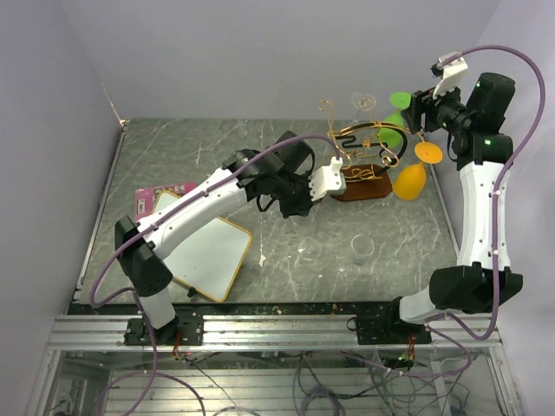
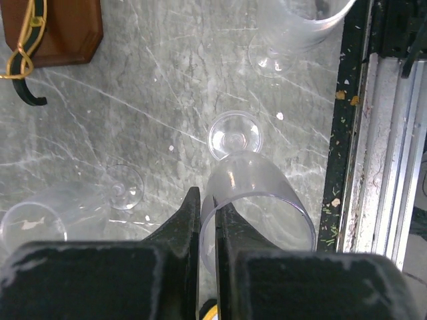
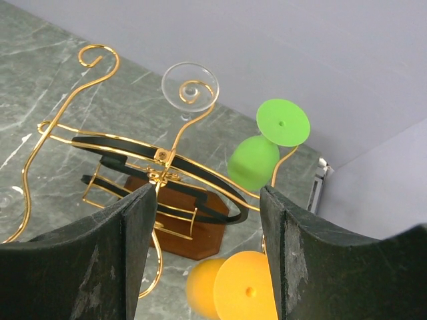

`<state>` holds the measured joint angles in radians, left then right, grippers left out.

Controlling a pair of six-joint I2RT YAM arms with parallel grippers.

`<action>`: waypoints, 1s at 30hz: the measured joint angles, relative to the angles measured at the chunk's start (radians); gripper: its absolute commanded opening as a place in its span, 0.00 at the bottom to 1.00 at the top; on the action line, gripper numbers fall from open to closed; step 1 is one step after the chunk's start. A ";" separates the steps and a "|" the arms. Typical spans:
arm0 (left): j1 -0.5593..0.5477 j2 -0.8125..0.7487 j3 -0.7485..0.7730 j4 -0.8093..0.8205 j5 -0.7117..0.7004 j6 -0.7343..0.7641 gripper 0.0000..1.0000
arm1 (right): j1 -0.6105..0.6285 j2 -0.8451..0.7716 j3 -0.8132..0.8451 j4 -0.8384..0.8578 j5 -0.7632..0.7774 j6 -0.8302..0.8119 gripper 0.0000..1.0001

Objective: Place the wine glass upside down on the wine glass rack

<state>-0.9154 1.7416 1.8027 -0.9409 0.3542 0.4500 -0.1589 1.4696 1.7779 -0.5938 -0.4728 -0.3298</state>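
A clear wine glass (image 2: 263, 190) is held just above the marble table, its foot (image 2: 235, 135) showing below the bowl. My left gripper (image 2: 208, 200) is shut on the glass's rim wall, one finger inside the bowl and one outside. From above, the left gripper (image 1: 297, 211) hangs low over mid-table. The wine glass rack (image 1: 360, 139), gold and black wire on a brown wooden base (image 1: 364, 184), stands at the back right. My right gripper (image 1: 414, 113) hovers open beside the rack (image 3: 160, 157), holding nothing.
A green glass (image 3: 253, 160), an orange glass (image 3: 243, 290) and a clear glass (image 3: 190, 87) hang upside down on the rack. Two more clear glasses (image 2: 300, 23) (image 2: 40, 217) sit on the table. A white board (image 1: 204, 251) and a pink packet (image 1: 160, 192) lie at the left.
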 measured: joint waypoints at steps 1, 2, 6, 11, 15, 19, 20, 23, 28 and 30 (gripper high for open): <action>0.000 -0.007 0.008 -0.012 0.004 0.009 0.07 | -0.003 0.000 0.000 0.000 -0.014 -0.002 0.62; 0.000 -0.014 0.020 -0.027 0.010 0.020 0.07 | -0.004 0.000 0.000 -0.001 -0.029 -0.004 0.61; 0.006 -0.050 0.064 -0.088 0.031 0.070 0.07 | -0.003 0.001 0.002 -0.006 -0.107 -0.006 0.60; 0.078 -0.103 0.111 -0.152 0.125 0.108 0.07 | 0.013 0.007 0.021 -0.017 -0.205 -0.004 0.60; 0.219 -0.153 0.140 -0.166 0.247 0.114 0.07 | 0.053 0.017 0.035 -0.019 -0.263 -0.007 0.60; 0.391 -0.220 0.154 -0.167 0.402 0.115 0.07 | 0.108 0.034 0.047 -0.034 -0.362 0.002 0.60; 0.429 -0.238 0.154 -0.168 0.440 0.114 0.07 | 0.118 0.040 0.050 -0.033 -0.399 0.020 0.60; 0.526 -0.283 0.154 -0.160 0.525 0.082 0.07 | 0.131 0.050 0.053 -0.012 -0.489 0.092 0.61; 0.649 -0.323 0.154 -0.024 0.565 -0.106 0.07 | 0.169 0.061 0.057 0.034 -0.568 0.204 0.63; 0.672 -0.325 0.154 0.074 0.531 -0.225 0.07 | 0.208 0.071 0.063 0.052 -0.575 0.239 0.65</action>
<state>-0.2432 1.4166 1.9572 -0.8669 0.8856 0.2249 0.0494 1.5410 1.8412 -0.5419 -1.0481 -0.0910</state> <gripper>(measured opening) 0.132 0.628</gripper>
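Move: The left hand already holds the clear wine glass, its middle about 8 cm below and 3 cm right of the fingers. From there the rack stands some 25 cm ahead and 21 right; one clear glass stands 18 ahead and 6 left, another 7 back and 17 right. From the empty right hand the held glass lies roughly 20 cm back, 30 left and 25 below; the rack is 7 ahead, 11 left and 25 below. Up and to the left, rising some 20 cm, the left hand carries the wine glass, still pinched by its bowl, drifting slightly back then forward, while the wrist rolls until the fingers point almost level to the right, foot foremost. The open right hand sweeps about 17 cm left over the rack and a little back, turning counter-clockwise towards the glass, without touching it. ##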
